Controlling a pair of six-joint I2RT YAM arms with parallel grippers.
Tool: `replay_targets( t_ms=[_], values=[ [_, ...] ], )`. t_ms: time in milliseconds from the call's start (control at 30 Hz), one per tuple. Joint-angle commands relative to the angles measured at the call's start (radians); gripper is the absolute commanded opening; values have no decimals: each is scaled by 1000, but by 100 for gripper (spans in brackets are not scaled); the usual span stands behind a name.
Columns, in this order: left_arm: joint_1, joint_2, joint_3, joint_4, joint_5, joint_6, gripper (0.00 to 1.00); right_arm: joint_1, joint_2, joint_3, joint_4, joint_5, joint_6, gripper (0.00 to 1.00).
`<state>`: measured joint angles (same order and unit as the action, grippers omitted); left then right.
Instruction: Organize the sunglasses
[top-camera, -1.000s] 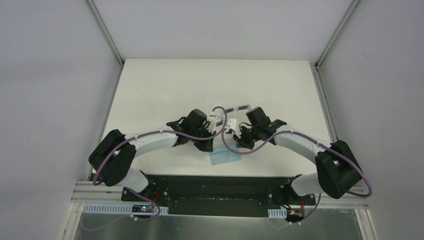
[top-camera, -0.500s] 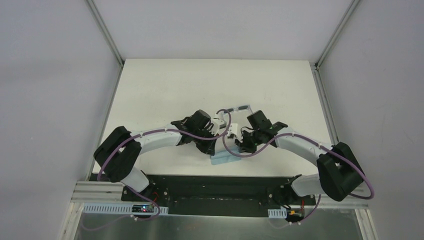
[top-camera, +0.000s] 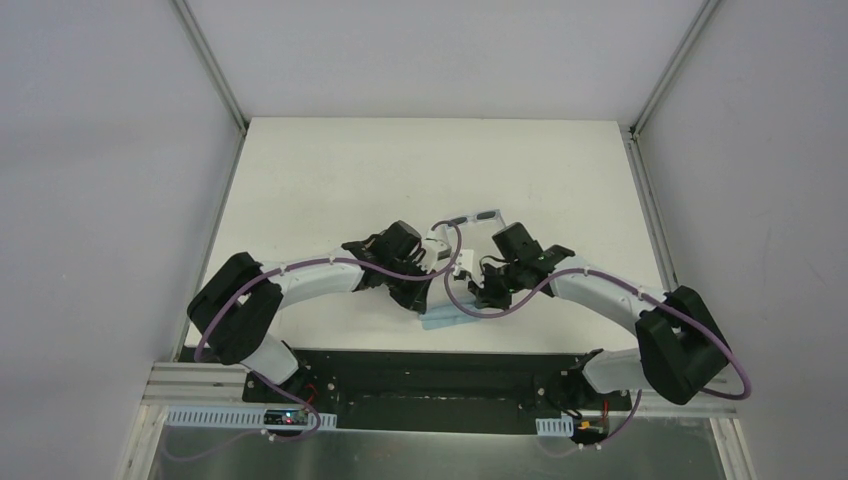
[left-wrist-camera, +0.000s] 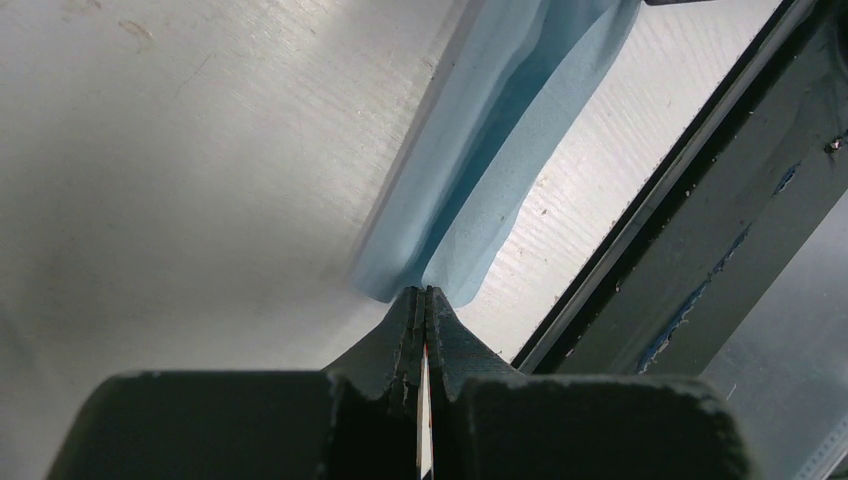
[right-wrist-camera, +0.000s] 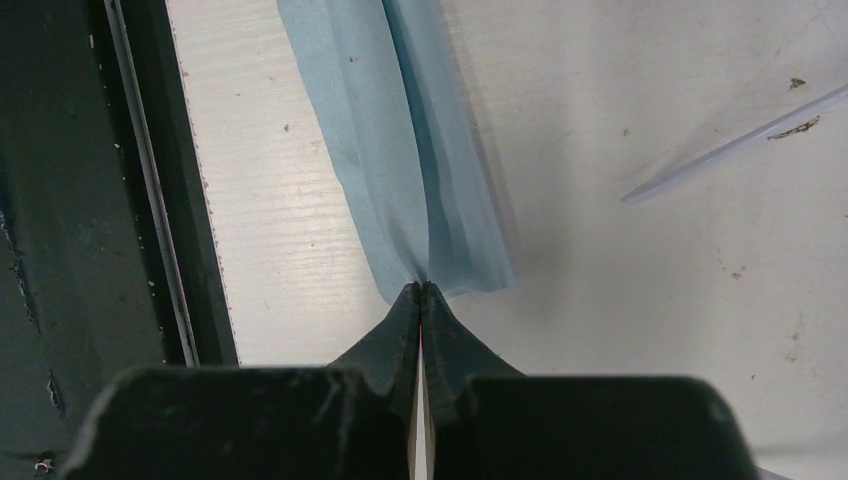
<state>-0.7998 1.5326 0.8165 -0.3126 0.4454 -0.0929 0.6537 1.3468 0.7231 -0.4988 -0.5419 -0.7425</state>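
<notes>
The sunglasses (top-camera: 475, 217), with a thin white frame and dark lenses, lie on the table just beyond both wrists. One slim white temple arm (right-wrist-camera: 730, 145) shows in the right wrist view. No gripper touches them. My left gripper (left-wrist-camera: 425, 292) is shut on one end of a light blue cloth (left-wrist-camera: 500, 130). My right gripper (right-wrist-camera: 421, 287) is shut on the other end of the cloth (right-wrist-camera: 400, 150). The cloth (top-camera: 443, 320) hangs folded lengthwise between them, close to the table's near edge.
The grippers' small white-and-black camera mounts sit between the two wrists, partly hidden. The black base rail (left-wrist-camera: 700, 200) runs along the near table edge right beside the cloth, also in the right wrist view as the rail (right-wrist-camera: 80, 200). White walls enclose the table (top-camera: 330, 170).
Both arms have drawn slightly toward the near edge, still gripping the cloth. The cloth looks narrower and more folded than a second ago. The sunglasses have not moved.
</notes>
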Motion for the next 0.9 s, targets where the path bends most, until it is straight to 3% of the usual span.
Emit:
replay_targets(
  t_ms=[0, 267, 867],
  values=[
    [-10, -27, 29, 5, -25, 16, 0, 13, 6, 3, 3, -31, -1, 0],
    [-12, -3, 57, 11, -5, 14, 0, 14, 20, 1, 23, 21, 0, 0],
    [23, -17, 136, 1, -199, 84, 0, 6, 111, 171, 123, 174, 24, 0]
  ],
)
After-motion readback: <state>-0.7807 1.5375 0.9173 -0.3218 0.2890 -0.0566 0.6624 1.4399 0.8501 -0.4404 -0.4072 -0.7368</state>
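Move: The left hand holds the blue cloth's far-left corner and the right hand its far-right corner, both drawn back over the cloth and 2–3 cm above the table. The bare table where this far edge will open out is centred about 6 cm ahead of the left hand and 6 cm to its right; from the right hand it is roughly 5 cm ahead and 6 cm left. The sunglasses, arms open towards the robot, are centred some 15 cm ahead and 10 cm right of the left hand. From the right hand they are 13 cm ahead and 2 cm left. With both grippers staying shut on the cloth's far corners, the hands carry the drawn-back edge forward together towards the sunglasses by about 5 cm, slowly at first and then quickly, unrolling it away from the near edge. The left rises some 2 cm on the way, while the right first sinks slightly and then climbs, drifting a little left, and both wrists swing the fingertips forward by roughly 10 degrees. ##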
